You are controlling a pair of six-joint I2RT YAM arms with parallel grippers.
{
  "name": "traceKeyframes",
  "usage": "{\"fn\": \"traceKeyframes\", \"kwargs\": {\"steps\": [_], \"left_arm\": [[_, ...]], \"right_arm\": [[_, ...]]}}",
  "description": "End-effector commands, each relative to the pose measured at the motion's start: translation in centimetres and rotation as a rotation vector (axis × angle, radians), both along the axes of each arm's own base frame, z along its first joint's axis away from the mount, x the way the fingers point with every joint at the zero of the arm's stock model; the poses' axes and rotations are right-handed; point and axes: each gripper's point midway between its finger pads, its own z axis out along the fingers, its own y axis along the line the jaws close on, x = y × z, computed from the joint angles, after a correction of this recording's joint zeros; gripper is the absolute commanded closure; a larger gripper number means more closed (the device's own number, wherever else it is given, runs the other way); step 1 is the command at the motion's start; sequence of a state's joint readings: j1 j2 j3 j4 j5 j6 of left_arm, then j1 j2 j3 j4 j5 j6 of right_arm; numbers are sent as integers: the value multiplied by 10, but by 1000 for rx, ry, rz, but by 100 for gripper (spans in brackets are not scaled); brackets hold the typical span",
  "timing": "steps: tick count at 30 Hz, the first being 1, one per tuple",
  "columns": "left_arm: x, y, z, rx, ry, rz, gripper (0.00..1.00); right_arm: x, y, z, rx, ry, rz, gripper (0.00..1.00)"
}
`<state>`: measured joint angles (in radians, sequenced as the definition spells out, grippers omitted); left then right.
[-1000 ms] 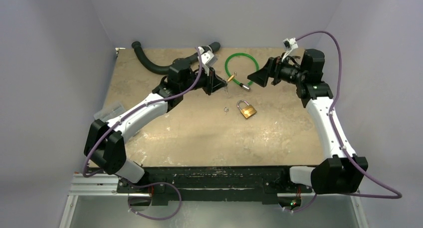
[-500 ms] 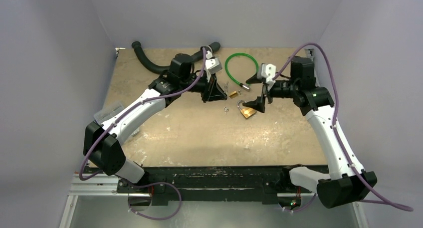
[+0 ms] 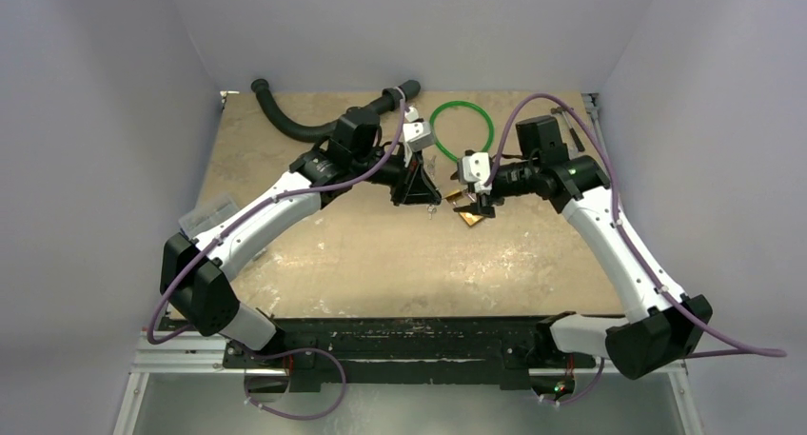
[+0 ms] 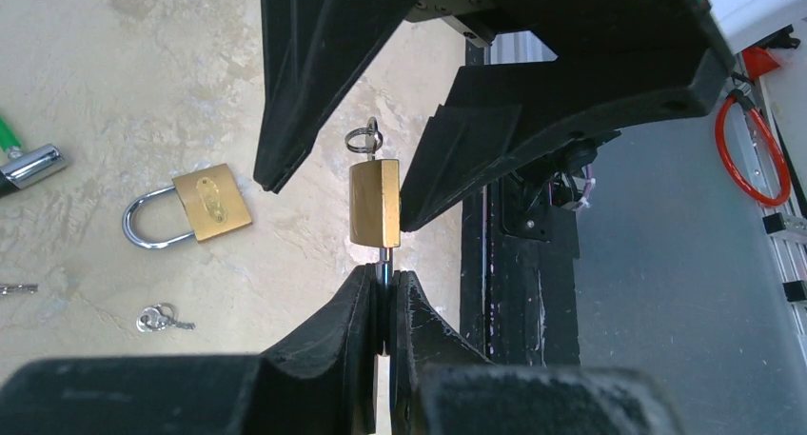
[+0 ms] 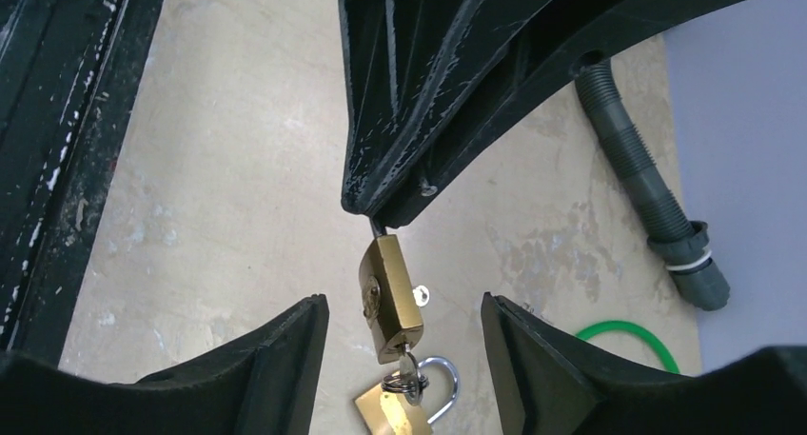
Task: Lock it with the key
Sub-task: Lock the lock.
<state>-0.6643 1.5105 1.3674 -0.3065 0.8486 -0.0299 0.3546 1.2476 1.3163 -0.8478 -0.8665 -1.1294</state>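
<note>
A small brass lock [image 4: 374, 204] hangs in the air above the table, its silver shackle pinched in my shut left gripper [image 4: 385, 281]. The key [image 5: 407, 366] is stuck in the lock's keyhole at the far end from the left fingers, with a small ring [image 4: 364, 138] on it. My right gripper [image 5: 404, 354] is open and straddles the key end of the lock [image 5: 390, 297], one finger [image 5: 276, 359] on each side, neither touching. From above, the two grippers meet at the lock [image 3: 455, 198] near the table's middle.
A second brass padlock [image 4: 195, 205] with a closed shackle lies on the table just below the held one. Loose small keys [image 4: 162, 318] lie beside it. A green cable loop [image 3: 461, 126] and a grey corrugated hose [image 3: 295, 121] lie at the back.
My right arm swung left and down until its jaws straddle the held lock, and the jaws have narrowed. My left arm carried the lock a little toward the table's front.
</note>
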Motion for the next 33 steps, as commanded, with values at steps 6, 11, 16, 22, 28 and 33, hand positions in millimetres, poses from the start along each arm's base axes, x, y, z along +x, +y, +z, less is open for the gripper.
{"fn": "traceKeyframes", "kwargs": {"steps": [6,11,16,22,28,33], "left_arm": [[-2,-3,29,-63,-90,-32,100],[-3,-3,28,-60,-88,-30,100],[-3,-1,26,-53,-109,-33,100],[-4,2,20,-30,-110,-31,100],[0,11,23,-27,-93,-12,90],[13,27,40,-57,-87,31,43]], "right_arm": [[-7,-1,-6,-78,-64,46,41],[-7,2,-7,-87,-72,55,50],[-8,5,-9,-95,-74,60,62],[-3,10,-6,-66,-37,17,86],[-4,13,-4,-36,7,-5,100],[0,18,-1,15,49,-58,100]]}}
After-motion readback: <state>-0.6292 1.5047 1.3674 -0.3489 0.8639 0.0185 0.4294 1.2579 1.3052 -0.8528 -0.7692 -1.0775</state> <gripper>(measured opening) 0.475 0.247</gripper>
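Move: The open padlock's brass body, key and rings at its far end, hangs from the left fingers by the shackle, some 4 cm to the left hand's right and 1 cm below. From the right hand this body lies about 2 cm left, 1 cm back and 2 cm lower, between its open fingers. On the table some 27 cm below, a second padlock lies about 10 cm ahead and 5 cm right of the right hand; small keys lie 9 cm ahead and 5 cm left. Sinking about 1.5 cm and easing slightly back and left with a tilt of some 5 degrees, the right hand closes its fingers on both faces of the padlock body and pinches it. The left hand stays put with its grip on the shackle until that grip is set, then opens about halfway, lets go and starts to draw off left and forward. ##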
